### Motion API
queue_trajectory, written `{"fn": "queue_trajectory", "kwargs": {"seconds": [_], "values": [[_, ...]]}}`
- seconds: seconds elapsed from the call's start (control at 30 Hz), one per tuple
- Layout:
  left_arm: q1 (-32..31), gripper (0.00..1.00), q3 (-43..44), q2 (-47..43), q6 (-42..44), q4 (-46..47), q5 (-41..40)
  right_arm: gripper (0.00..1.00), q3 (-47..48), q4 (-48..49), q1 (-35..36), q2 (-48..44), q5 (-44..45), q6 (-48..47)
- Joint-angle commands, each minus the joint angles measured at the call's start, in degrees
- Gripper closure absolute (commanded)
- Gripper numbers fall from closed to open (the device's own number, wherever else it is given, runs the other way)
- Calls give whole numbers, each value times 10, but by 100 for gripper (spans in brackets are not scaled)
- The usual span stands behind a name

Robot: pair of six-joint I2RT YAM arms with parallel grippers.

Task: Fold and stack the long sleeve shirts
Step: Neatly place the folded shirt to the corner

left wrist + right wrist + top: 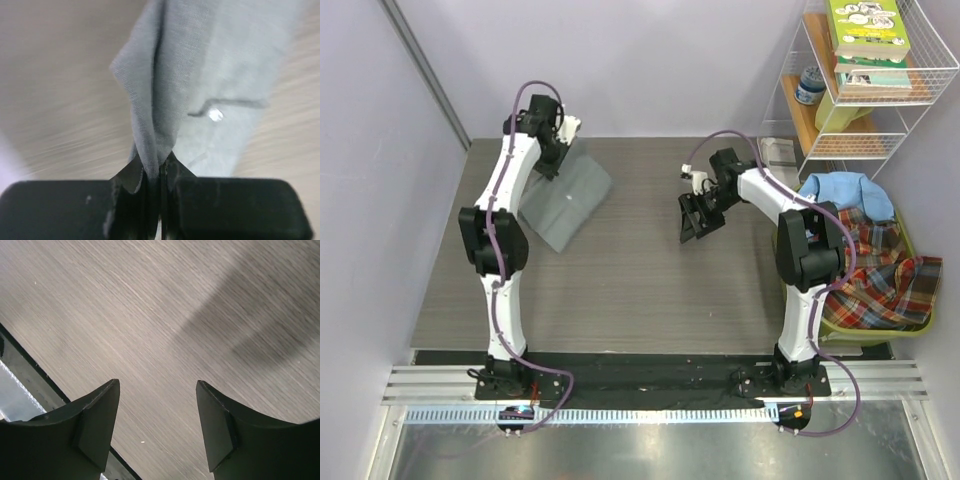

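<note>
A folded grey long sleeve shirt (565,200) hangs at the table's back left, its lower part resting on the wood. My left gripper (552,160) is shut on its upper edge. In the left wrist view the grey cloth (200,75) bunches into the closed jaws of that gripper (159,167), and a small white button (216,115) shows on it. My right gripper (695,222) hovers over the bare middle of the table, right of the shirt and apart from it. In the right wrist view this gripper (158,390) is open with only wood grain between its fingers.
A green basket (860,335) off the table's right edge holds a red-green plaid shirt (880,275) and a light blue shirt (840,190). A white wire shelf (860,130) with books (865,30) stands at the back right. Walls close in on the left and back.
</note>
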Motion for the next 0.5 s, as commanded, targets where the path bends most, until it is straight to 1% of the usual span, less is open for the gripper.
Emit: {"fn": "queue_trajectory", "kwargs": {"seconds": [0.0,0.03,0.07,0.1,0.13,0.2,0.23,0.3,0.37,0.4,0.43,0.47], "values": [[-65,100,-21,-95,149,21,-225,32,-12,-11,0,-35,-20,-2],[-90,100,-88,-108,163,49,-266,32,-14,-11,-1,-33,-22,-2],[-103,100,-127,-119,178,75,-284,32,-14,-10,-2,-31,-26,-2],[-129,100,-167,-130,190,140,-308,32,-15,-10,-4,-29,-31,-2],[-142,100,-234,-129,202,163,-342,32,-14,-10,-4,-24,-33,-2],[-178,100,-287,-120,196,201,-362,32,-14,-9,-6,-20,-35,-2],[-189,100,-320,-104,168,214,-360,32,-16,-9,-8,-18,-36,-2],[-225,100,-341,-79,131,221,-349,32,-24,-7,-11,-20,-37,-5],[-249,100,-343,-39,67,211,-327,32,-33,-8,-14,-22,-37,-6],[-272,100,-341,-26,44,205,-317,32,-37,-7,-15,-24,-36,-8],[-281,96,-325,-14,22,193,-303,32,-39,-8,-16,-25,-33,-9],[-290,92,-313,10,-16,162,-287,32,-45,-10,-18,-28,-31,-11]]}}
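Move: The folded shirt hangs pinched in the left hand, its middle about 8 cm below, 3 cm back and 3 cm right. It is headed for a bare table patch just off the shirt's near right side, roughly 9 cm back, 9 cm right and 12 cm below. The table's far left corner is some 13 cm ahead, 28 cm left and 13 cm below. From the idle right hand, that patch lies about 26 cm left, 5 cm ahead and 6 cm below. The shirt's pinched edge is first lifted about 5 cm, then the left hand swings it back to the right and down fast, away from the far left corner, ending low over the table. The wrist swings some 40 degrees on the way, left side rising and turning clockwise; the fingers stay shut on the cloth. ##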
